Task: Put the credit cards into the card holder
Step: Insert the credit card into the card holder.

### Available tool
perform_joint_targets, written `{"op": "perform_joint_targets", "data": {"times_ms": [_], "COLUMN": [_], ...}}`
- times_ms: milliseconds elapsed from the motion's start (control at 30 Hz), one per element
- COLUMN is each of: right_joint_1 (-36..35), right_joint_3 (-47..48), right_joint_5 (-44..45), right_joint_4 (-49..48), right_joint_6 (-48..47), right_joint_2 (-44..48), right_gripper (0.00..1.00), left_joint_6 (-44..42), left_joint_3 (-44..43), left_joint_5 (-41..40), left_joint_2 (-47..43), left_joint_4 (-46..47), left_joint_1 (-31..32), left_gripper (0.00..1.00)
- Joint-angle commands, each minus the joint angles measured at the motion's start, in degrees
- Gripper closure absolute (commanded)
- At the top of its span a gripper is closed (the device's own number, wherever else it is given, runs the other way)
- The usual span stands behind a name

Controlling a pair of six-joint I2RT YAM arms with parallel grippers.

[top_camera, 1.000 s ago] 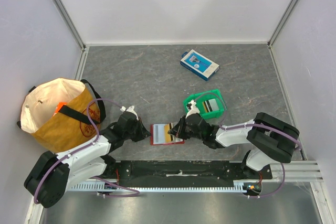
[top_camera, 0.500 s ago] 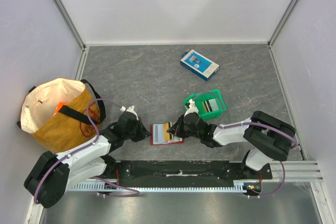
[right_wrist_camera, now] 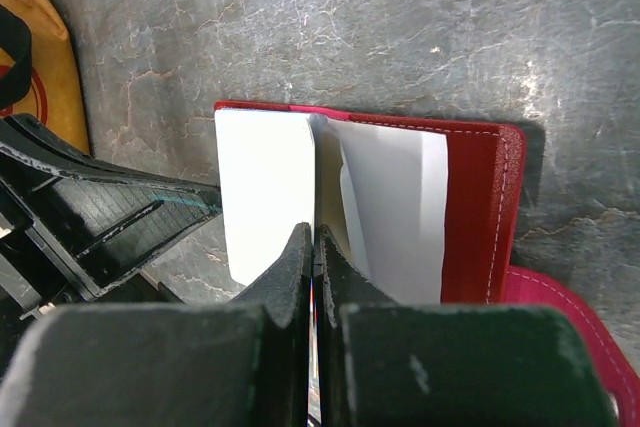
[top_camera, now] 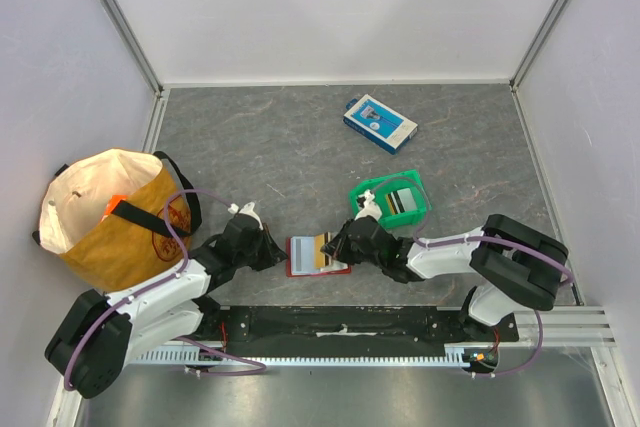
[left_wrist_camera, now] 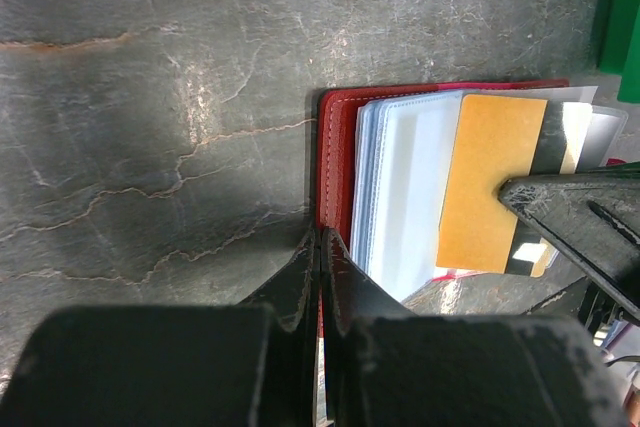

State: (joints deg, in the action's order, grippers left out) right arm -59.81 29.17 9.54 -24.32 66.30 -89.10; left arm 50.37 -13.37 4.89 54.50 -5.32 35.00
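The red card holder (top_camera: 300,257) lies open on the table between both arms, its clear sleeves (left_wrist_camera: 405,187) fanned out. My left gripper (left_wrist_camera: 320,237) is shut on the holder's left cover edge (left_wrist_camera: 338,157). My right gripper (top_camera: 334,247) is shut on a tan-yellow credit card (left_wrist_camera: 490,177) that lies partly over the sleeves. In the right wrist view this card is edge-on between the shut fingers of the right gripper (right_wrist_camera: 313,237), beside the red cover (right_wrist_camera: 480,217). More credit cards (top_camera: 402,201) stand in the green bin (top_camera: 365,194).
A blue-and-white box (top_camera: 380,123) lies at the back of the table. A tan tote bag (top_camera: 115,215) stands at the left wall, close to my left arm. The green bin is just behind my right wrist.
The right gripper has hardly moved with the tan-yellow card. The left gripper and the holder have stayed put.
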Motion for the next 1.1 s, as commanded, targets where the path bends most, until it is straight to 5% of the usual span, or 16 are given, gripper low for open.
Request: {"op": "perform_joint_targets", "data": {"times_ms": [0, 700, 967, 1067], "right_joint_1": [-0.9, -2.9, -2.9, -2.9], "right_joint_3": [0.4, 7.0, 11.0, 12.2], "right_joint_5": [-0.9, -3.7, 4.0, 6.3], "right_joint_4": [-1.1, 6.6, 18.7, 22.3], "right_joint_6": [1.4, -1.4, -6.3, -8.3], "right_joint_2": [-2.5, -7.0, -2.3, 0.2], "right_gripper": [1.0, 1.0, 0.79, 0.63], "left_joint_6": [1.7, 2.1, 1.8, 1.6], "left_joint_3": [1.5, 1.1, 1.0, 1.0], "left_joint_5": [1.1, 2.1, 1.4, 0.9], "left_joint_2": [0.0, 2.1, 1.1, 0.7], "left_joint_4": [0.0, 2.2, 1.0, 0.6], "left_joint_1": [0.2, 0.1, 0.2, 0.2], "left_gripper": [0.98, 0.98, 0.98, 0.98]}}
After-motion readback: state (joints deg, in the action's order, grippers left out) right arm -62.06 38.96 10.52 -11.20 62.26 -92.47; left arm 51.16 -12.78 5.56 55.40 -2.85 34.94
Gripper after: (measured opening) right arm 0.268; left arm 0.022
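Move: The right hand, pinching the right edge of the yellow card, has the open card holder's middle about 3 cm to its left, 1 cm back and 2 cm below; the yellow card's middle lies some 2 cm left, level in reach and 1 cm lower. The green basket stands about 13 cm ahead, 13 cm right and 1 cm below. From the left hand, shut at the holder's left edge, the holder's middle is roughly 9 cm right, level in reach, 1 cm lower. The right hand pushes the yellow card some 3 cm left into its pocket, then opens, easing back right. ##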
